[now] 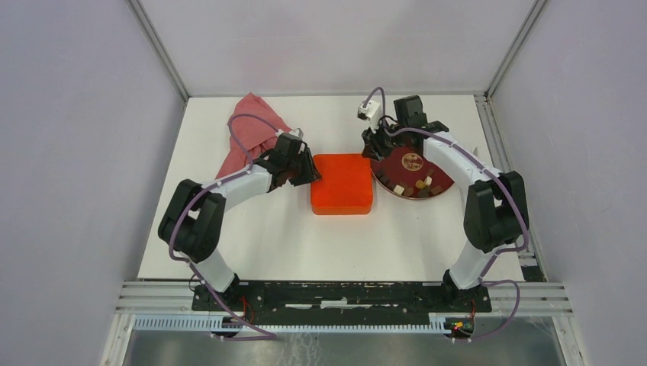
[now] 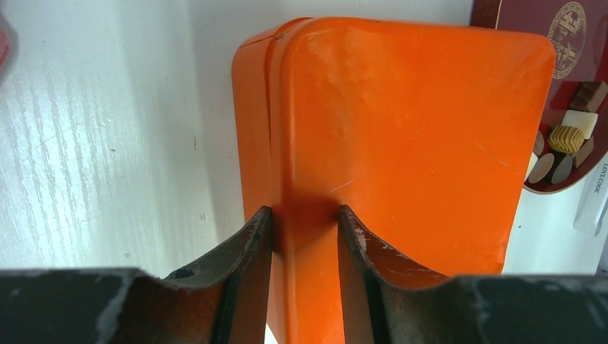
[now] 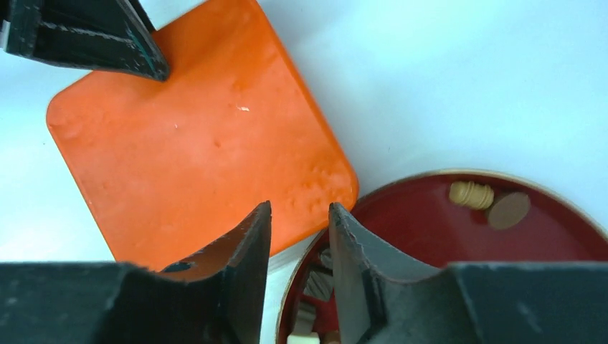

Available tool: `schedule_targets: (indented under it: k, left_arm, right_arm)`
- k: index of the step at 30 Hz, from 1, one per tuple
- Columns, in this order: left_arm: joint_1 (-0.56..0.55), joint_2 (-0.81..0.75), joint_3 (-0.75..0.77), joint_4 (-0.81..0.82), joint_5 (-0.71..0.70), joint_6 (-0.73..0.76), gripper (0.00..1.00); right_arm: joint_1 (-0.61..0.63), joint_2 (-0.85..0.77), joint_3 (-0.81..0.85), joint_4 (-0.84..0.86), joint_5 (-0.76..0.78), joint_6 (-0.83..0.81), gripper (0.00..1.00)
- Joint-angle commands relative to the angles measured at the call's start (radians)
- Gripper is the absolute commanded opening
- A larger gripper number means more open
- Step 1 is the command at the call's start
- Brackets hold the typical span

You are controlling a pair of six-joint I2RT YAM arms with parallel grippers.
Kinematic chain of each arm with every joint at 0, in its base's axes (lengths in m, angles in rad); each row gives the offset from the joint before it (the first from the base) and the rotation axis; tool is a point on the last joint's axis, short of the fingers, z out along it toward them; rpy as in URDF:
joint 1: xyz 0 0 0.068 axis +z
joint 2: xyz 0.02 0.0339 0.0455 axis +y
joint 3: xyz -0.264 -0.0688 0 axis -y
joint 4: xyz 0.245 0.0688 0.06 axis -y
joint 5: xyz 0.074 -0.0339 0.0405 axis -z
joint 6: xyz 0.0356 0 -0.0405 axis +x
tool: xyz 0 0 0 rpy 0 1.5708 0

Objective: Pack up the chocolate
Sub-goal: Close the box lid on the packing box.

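The orange box (image 1: pixel 342 184) lies shut in the middle of the table. It fills about half of the left wrist view (image 2: pixel 401 136). My left gripper (image 1: pixel 309 169) (image 2: pixel 304 209) is at its left edge and is shut on that edge. One finger is against the side wall and the other over the top. The chocolate (image 1: pixel 416 185) lies as several small brown and cream pieces on the dark red plate (image 1: pixel 397 164) to the right of the box. My right gripper (image 1: pixel 374 149) (image 3: pixel 300 206) hangs over the plate's left rim (image 3: pixel 430 236), narrowly open and holding nothing. A cream ridged piece (image 3: pixel 472 194) sits farther in.
A red cloth (image 1: pixel 248 130) lies bunched at the back left, behind the left arm. The plate nearly touches the box's right side. More chocolate pieces (image 2: pixel 570 136) show on the plate (image 2: pixel 516 21) in the left wrist view. The left finger (image 3: pixel 136 57) shows over the box corner.
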Motion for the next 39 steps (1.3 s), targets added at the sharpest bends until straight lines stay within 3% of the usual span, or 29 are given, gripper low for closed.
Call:
schedule_targets:
  k: [1,4,9,17,21,25,29,34,39]
  left_arm:
    - [-0.003,0.081,-0.024,-0.137,-0.067,0.019,0.40]
    - [-0.003,0.087,-0.020,-0.143,-0.065,0.019,0.40]
    - [-0.003,0.096,-0.016,-0.143,-0.060,0.019,0.40]
    - [-0.003,0.103,-0.021,-0.144,-0.053,0.018,0.40]
    - [-0.002,0.106,-0.021,-0.141,-0.045,0.016,0.40]
    - [0.000,0.094,-0.005,-0.138,-0.028,0.018,0.40]
    - [0.007,0.100,0.028,-0.150,-0.013,0.025,0.40]
    - [0.017,0.122,0.015,-0.142,-0.001,0.025,0.37]
    - [0.035,0.117,-0.036,-0.100,0.025,0.014,0.33]
  right_arm:
    - [0.039,-0.018,0.090,-0.035,0.022,-0.110,0.34]
    - [0.056,-0.002,0.119,-0.039,0.089,-0.105,0.23]
    - [0.079,0.075,0.137,-0.070,0.183,-0.086,0.16]
    - [0.140,0.313,0.187,-0.172,0.399,-0.084,0.11]
    - [0.140,0.350,0.208,-0.213,0.423,-0.091,0.10]
    - [0.139,0.317,0.201,-0.216,0.340,-0.114,0.12]
    - [0.139,0.239,0.232,-0.188,0.129,-0.146,0.15]
    - [0.145,0.140,0.291,-0.034,-0.079,0.007,0.14]
    - [0.193,0.169,0.418,-0.035,-0.043,0.075,0.13]
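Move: The closed packing box lies about 7 cm to the right of my left hand, 2 cm nearer me and 2 cm lower at its middle; its left rim is between my fingers. The pink cloth is some 16 cm left of that hand and 11 cm farther out. From my right hand, the box middle is about 7 cm left, 6 cm back and 9 cm below, while the plate's middle lies 11 cm right, 1 cm ahead and 11 cm below. My right hand closes its fingers nearly shut while lifting slightly, then drops about 8 cm by the box's far right corner and stays low briefly. From there I draw it back a little, then sweep left and up to above the far edge of the lid. My left fingers keep straddling the left rim, easing the box forward about 1 cm. ##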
